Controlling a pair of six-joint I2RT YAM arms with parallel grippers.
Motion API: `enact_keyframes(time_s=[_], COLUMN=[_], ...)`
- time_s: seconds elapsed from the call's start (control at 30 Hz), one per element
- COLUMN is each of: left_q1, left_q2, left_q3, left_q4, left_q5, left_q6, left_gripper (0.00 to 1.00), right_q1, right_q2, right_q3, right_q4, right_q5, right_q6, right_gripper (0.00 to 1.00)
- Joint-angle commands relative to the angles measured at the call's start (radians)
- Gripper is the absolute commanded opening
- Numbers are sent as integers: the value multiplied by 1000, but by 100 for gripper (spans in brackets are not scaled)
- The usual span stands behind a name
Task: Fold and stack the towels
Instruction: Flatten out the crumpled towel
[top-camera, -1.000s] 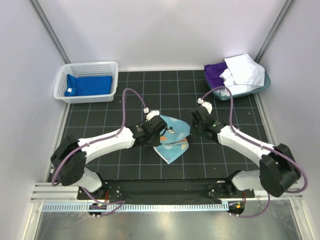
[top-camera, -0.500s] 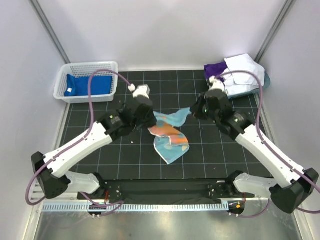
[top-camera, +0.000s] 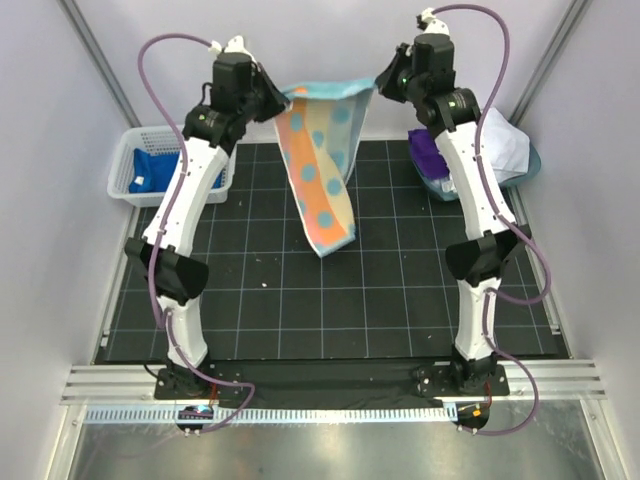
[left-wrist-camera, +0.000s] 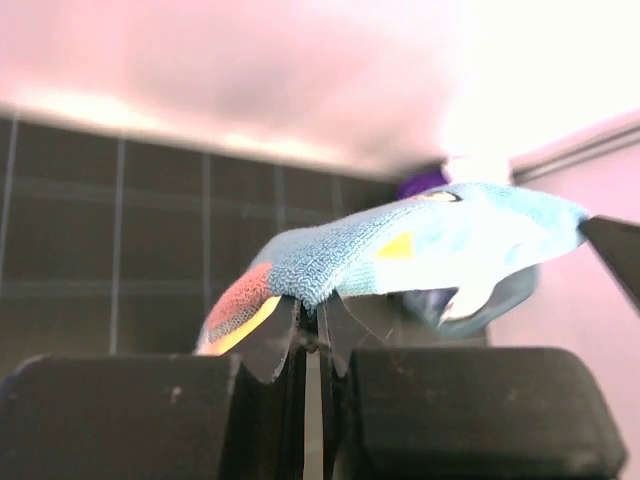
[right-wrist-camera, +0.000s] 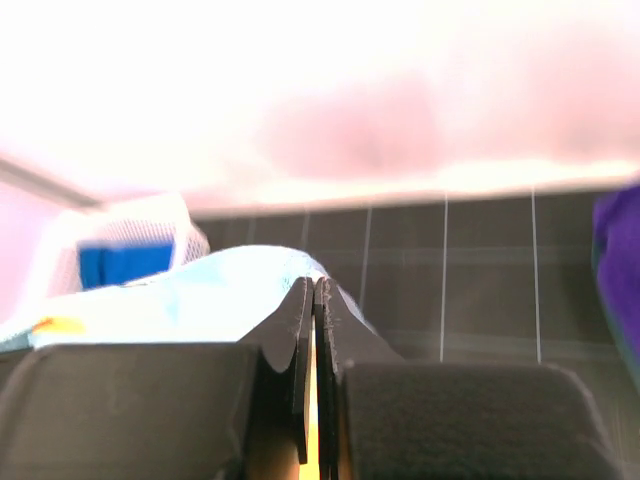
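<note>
A polka-dot towel (top-camera: 325, 165), pastel with orange and blue dots, hangs high above the black mat, stretched between both arms. My left gripper (top-camera: 283, 97) is shut on its left top corner; in the left wrist view that gripper (left-wrist-camera: 312, 312) pinches the towel (left-wrist-camera: 400, 250). On the opposite corner my right gripper (top-camera: 377, 88) is shut, and the right wrist view shows this gripper (right-wrist-camera: 316, 287) clamping the pale blue edge of the towel (right-wrist-camera: 200, 300). A folded blue towel (top-camera: 145, 165) lies in the white basket (top-camera: 125, 195). Purple (top-camera: 430, 150) and white (top-camera: 500, 140) towels sit in the teal tub (top-camera: 525, 168).
The basket stands at the back left of the gridded mat (top-camera: 330, 300), the tub at the back right. Grey walls close in on three sides. The arm bases sit at the near edge on a metal rail (top-camera: 330, 410).
Both arms rose from low over the mat to full height at the back, lifting the polka-dot towel off the mat so it now hangs spread between them.
</note>
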Motion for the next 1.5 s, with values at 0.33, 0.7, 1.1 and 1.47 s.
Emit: enact_keyframes(time_s=[0.33, 0.7, 1.1, 1.47], left_q1=[36, -76, -227, -234], left_q2=[-183, -568, -902, -904], left_q3=[-326, -1317, -1678, -1684], left_q4=[153, 369, 185, 83], left_q5=[210, 191, 223, 247], left_q6=[26, -238, -419, -342], left_gripper=[0, 0, 0, 42], right_q1=[-13, 194, 579, 610], right_q2=[-399, -747, -1081, -1034], right_q3=[-681, -1702, -2068, -1986], right_q4=[268, 467, 312, 245], right_q5=[-49, -25, 89, 150], right_q6=[7, 229, 525, 499], right_gripper=[1, 1, 1, 9])
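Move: I hold the patterned towel by a corner in each hand, up near the back wall. The bare table near its front edge, where the corners go, lies about 36 cm back, 3 left and 36 below my left hand, and about 41 back, straight in line and 38 below my right. The white basket stands some 30 cm left of my left hand, 2 ahead and 34 below; the towel bin is some 30 cm right of my right hand, 2 back and 33 below. With both hands still pinching the towel's corners, I flick up a few centimetres, then sweep back towards my base and down to the table near its front edge, about 35 to 40 cm back and over 30 down, tipping the fingers some 40 degrees downward. Low over the table I ease off, and my left fingers open and let go of their corner; my right keeps its pinch. ##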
